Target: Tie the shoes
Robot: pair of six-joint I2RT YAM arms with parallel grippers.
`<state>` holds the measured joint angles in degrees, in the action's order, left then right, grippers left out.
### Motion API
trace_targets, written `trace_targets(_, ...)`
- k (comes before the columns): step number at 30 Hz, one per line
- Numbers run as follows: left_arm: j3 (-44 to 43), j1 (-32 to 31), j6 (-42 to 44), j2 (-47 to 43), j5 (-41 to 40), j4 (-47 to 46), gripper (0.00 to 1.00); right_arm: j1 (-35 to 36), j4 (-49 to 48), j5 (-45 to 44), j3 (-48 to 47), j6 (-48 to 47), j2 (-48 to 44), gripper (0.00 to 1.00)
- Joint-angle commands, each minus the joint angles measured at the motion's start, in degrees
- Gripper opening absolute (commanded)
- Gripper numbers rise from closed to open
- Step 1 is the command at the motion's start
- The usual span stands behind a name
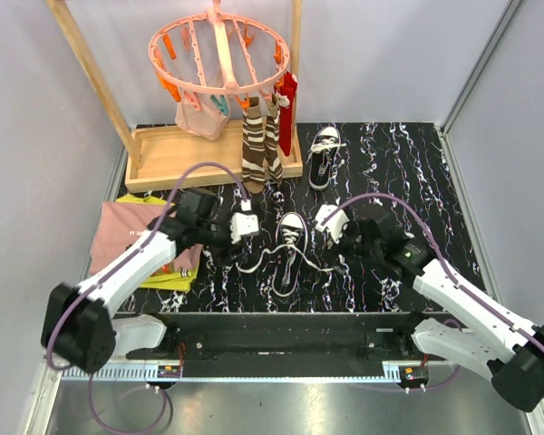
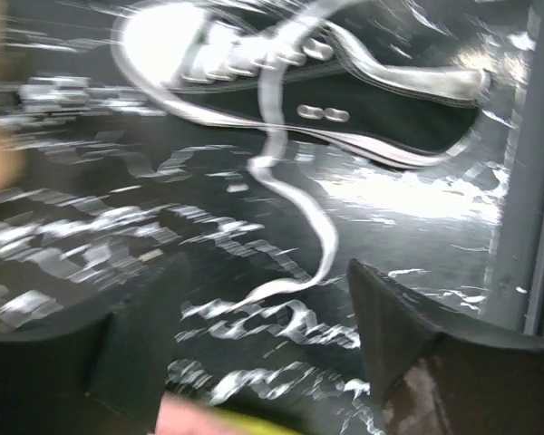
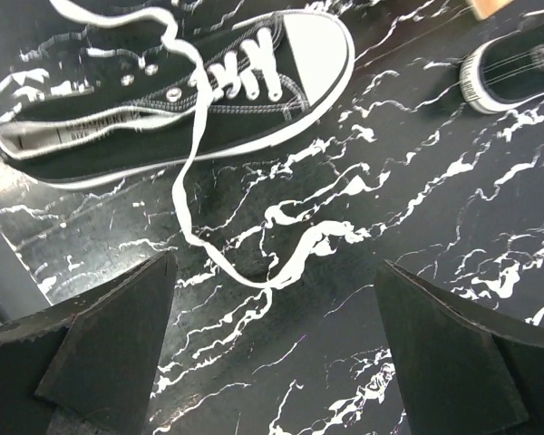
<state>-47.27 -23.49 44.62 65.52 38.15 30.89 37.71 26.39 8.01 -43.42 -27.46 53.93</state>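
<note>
One black shoe (image 1: 290, 237) with a white toe cap lies mid-table, its long white laces (image 1: 301, 264) untied and trailing toward the near edge on both sides. The other shoe (image 1: 324, 156) sits farther back. My left gripper (image 1: 228, 245) hovers left of the near shoe (image 2: 363, 86), open, with one lace end (image 2: 322, 227) lying on the mat ahead of its fingers (image 2: 390, 326). My right gripper (image 1: 341, 256) is to the right of that shoe (image 3: 163, 100), open, and a lace loop (image 3: 189, 195) rests on the mat just beyond its fingers (image 3: 118, 335). Neither gripper holds anything.
A wooden rack (image 1: 163, 154) at the back carries a pink ring hanger (image 1: 219, 50) with brown striped socks (image 1: 258, 145) and a red one (image 1: 287, 109). Pink and yellow cloths (image 1: 127, 240) lie on the left part of the black marbled mat (image 1: 408, 172). The far shoe's heel (image 3: 517, 68) shows in the right wrist view.
</note>
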Motion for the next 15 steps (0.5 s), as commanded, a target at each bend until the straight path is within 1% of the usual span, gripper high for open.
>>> trace_targets(1, -3.18, -3.58, 1.35, 9.33, -3.52, -1.97, 0.65, -0.18, 0.76, 1.65, 0.52, -2.77, 0.91, 0.98)
trace_targets(3, -4.5, -4.98, -1.28, 12.86, -5.45, -4.52, 0.59, -0.18, 2.08, 3.06, 0.62, -2.6, 1.61, 0.97)
trace_targets(4, -5.55, -5.51, -2.6, 16.62, -6.33, -4.53, 0.56, -0.18, 2.35, 4.11, 0.96, -1.99, 1.7, 0.97)
trace_targets(5, -6.77, -5.87, -3.22, 18.31, -7.81, -4.09, 0.51, -0.18, 2.43, 4.47, 1.23, -1.63, 1.7, 0.97)
trace_targets(6, -8.88, -6.57, -3.83, 19.9, -8.26, -3.91, 0.49, -0.18, 2.78, 4.64, 1.32, -1.28, 1.79, 0.97)
trace_targets(8, -11.08, -7.01, -6.9, 24.21, -9.58, -3.74, 0.4, -0.18, 3.05, 4.03, 2.11, -0.66, 2.05, 0.95)
trace_targets(9, -13.53, -7.53, -8.22, 25.79, -9.85, -3.3, 0.38, -0.18, 3.05, 3.77, 2.46, -0.84, 1.97, 0.95)
trace_targets(10, -14.77, -7.8, -10.84, 28.5, -10.02, -2.86, 0.37, -0.18, 2.96, 3.68, 3.24, -1.62, 1.71, 0.95)
trace_targets(12, -16.53, -8.41, -12.97, 30.89, -9.76, -1.89, 0.38, -0.36, 2.61, 3.07, 4.21, -1.89, 1.35, 0.94)
trace_targets(14, -17.86, -8.86, -14.82, 33.62, -10.11, -1.37, 0.41, -0.36, 2.52, 2.89, 4.66, -1.72, 0.74, 0.94)
trace_targets(15, -18.12, -9.29, -15.0, 34.23, -10.38, -1.1, 0.45, -0.36, 2.61, 2.63, 5.01, -1.63, 0.56, 0.94)
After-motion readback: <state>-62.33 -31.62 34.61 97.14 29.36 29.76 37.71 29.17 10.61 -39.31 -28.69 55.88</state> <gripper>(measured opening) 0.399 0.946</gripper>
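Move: The shoe's left-hand lace, loose on the table, is what the left hand goes for: roughly 6 cm to its right, level fore and aft, some 13 cm below. The shoe's middle lies about 13 cm to the left hand's right, straight across. For the right hand, the right-hand lace tail is some 3 cm to its left, about 1 cm back and 15 cm down; the shoe is 9 cm left and 2 cm ahead. The loose left lace beside the shoe is approached from above by the left hand, which drops about 9 cm while swinging some 5 cm right, then 4 cm forward, its fingers tipping about 20 degrees more downward and closing from wide to less than half open. The right hand, fingers wide, sinks about 5 cm towards its lace tail, easing 2 cm back. ##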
